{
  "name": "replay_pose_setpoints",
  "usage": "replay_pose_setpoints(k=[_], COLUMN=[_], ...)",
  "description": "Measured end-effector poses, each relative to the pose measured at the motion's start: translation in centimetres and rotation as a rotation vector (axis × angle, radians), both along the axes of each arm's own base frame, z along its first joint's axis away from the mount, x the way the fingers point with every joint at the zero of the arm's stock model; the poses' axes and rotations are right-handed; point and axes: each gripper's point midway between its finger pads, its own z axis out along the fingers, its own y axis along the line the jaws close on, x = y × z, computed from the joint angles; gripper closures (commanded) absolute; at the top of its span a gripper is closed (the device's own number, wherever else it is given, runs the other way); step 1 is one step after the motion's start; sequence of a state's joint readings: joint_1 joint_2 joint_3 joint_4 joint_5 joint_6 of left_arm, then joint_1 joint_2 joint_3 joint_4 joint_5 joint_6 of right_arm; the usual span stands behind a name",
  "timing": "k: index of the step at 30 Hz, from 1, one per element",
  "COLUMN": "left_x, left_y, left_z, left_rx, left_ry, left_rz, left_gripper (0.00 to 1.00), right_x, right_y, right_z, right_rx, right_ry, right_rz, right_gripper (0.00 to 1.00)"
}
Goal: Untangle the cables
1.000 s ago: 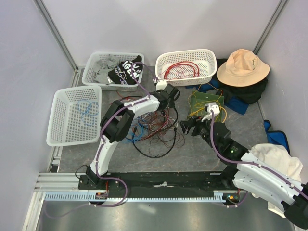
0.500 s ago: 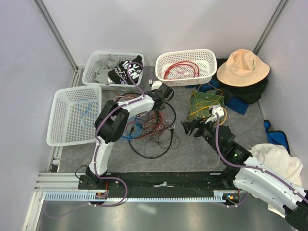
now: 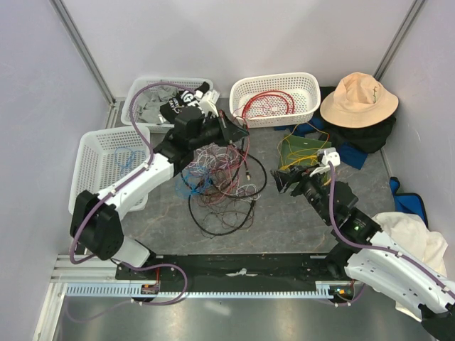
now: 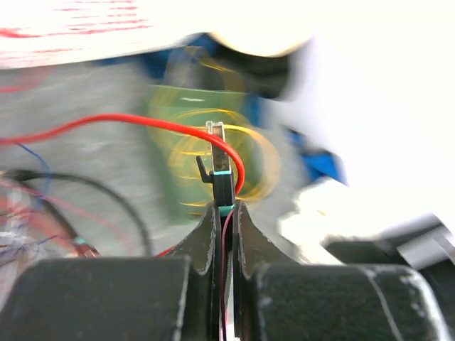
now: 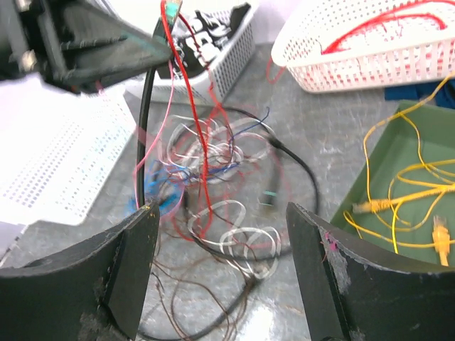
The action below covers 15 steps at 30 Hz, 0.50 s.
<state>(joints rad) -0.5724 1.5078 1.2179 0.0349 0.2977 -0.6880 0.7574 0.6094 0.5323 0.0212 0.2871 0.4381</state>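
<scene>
The cables (image 3: pixel 217 177) lie as a loose heap of black, red, white, blue and brown wires on the grey table between the arms. My left gripper (image 3: pixel 240 131) hangs above the heap's far edge, shut on a black plug with a teal band (image 4: pixel 222 177). A red cable (image 4: pixel 142 122) arcs across that plug. In the right wrist view this red cable (image 5: pixel 190 106) and a black one (image 5: pixel 144 121) hang from the left gripper (image 5: pixel 167 21) down to the heap (image 5: pixel 227 192). My right gripper (image 3: pixel 279 182) stands open just right of the heap, its fingers (image 5: pixel 131 263) empty.
A white basket (image 3: pixel 89 181) at the left holds a blue cable. A far basket (image 3: pixel 307 89) holds red cables, another (image 3: pixel 142 92) holds cloths. A green tray (image 3: pixel 288 145) with yellow cables lies right of the heap. A beige hat (image 3: pixel 357 99) sits far right.
The left gripper has shut on a black plug and risen, with its arm swung out to the left. The heap has stayed about where it was. The right gripper edged right.
</scene>
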Motion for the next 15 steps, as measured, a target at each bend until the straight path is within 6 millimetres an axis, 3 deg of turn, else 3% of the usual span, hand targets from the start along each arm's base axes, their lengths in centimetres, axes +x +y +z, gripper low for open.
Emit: replay_pose_setpoints(k=[2, 5, 9, 13, 15], left_x=[-1.7, -3.6, -4.8, -5.6, -5.9], left_y=[-0.8, -1.2, -0.7, -0.8, -0.9], left_z=[1.3, 0.6, -0.5, 0.4, 0.9], left_rx=[-0.084, -0.153, -0.211, -0.255, -0.268], left_ry=[-0.033, -0.015, 0.03, 0.019, 0.006], left_rz=[-0.098, -0.209, -0.279, -0.33, -0.354], left_gripper=[0.98, 0.98, 0.98, 0.98, 0.98], right_x=[0.0, -0.1, -0.2, 0.2, 0.8], right_y=[0.0, 0.0, 0.7, 1.9, 2.8], right_z=[0.8, 1.5, 2.7, 3.8, 3.2], right_rx=[0.011, 0.023, 0.058, 0.089, 0.078], right_ry=[-0.016, -0.035, -0.073, -0.11, -0.102], right_rz=[0.001, 0.008, 0.042, 0.074, 0.088], right_gripper=[0.2, 0.2, 0.21, 0.23, 0.24])
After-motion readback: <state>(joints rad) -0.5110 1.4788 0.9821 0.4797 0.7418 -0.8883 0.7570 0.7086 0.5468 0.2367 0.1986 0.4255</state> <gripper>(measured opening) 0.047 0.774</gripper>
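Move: The left fingers hold the red cable's end; the open right gripper waits about 13 cm back and 8 cm to the right, roughly level. From the right hand, that held end is some 13 cm ahead, 8 cm left and slightly higher. The tangle lies about 12 cm ahead of the right hand, 18 cm left and 23 cm down; the green tray is 19 cm ahead, 7 cm right and equally low. Left draws the gripped red cable back 6 cm, turning clockwise; open right rises, then shifts left towards it. ##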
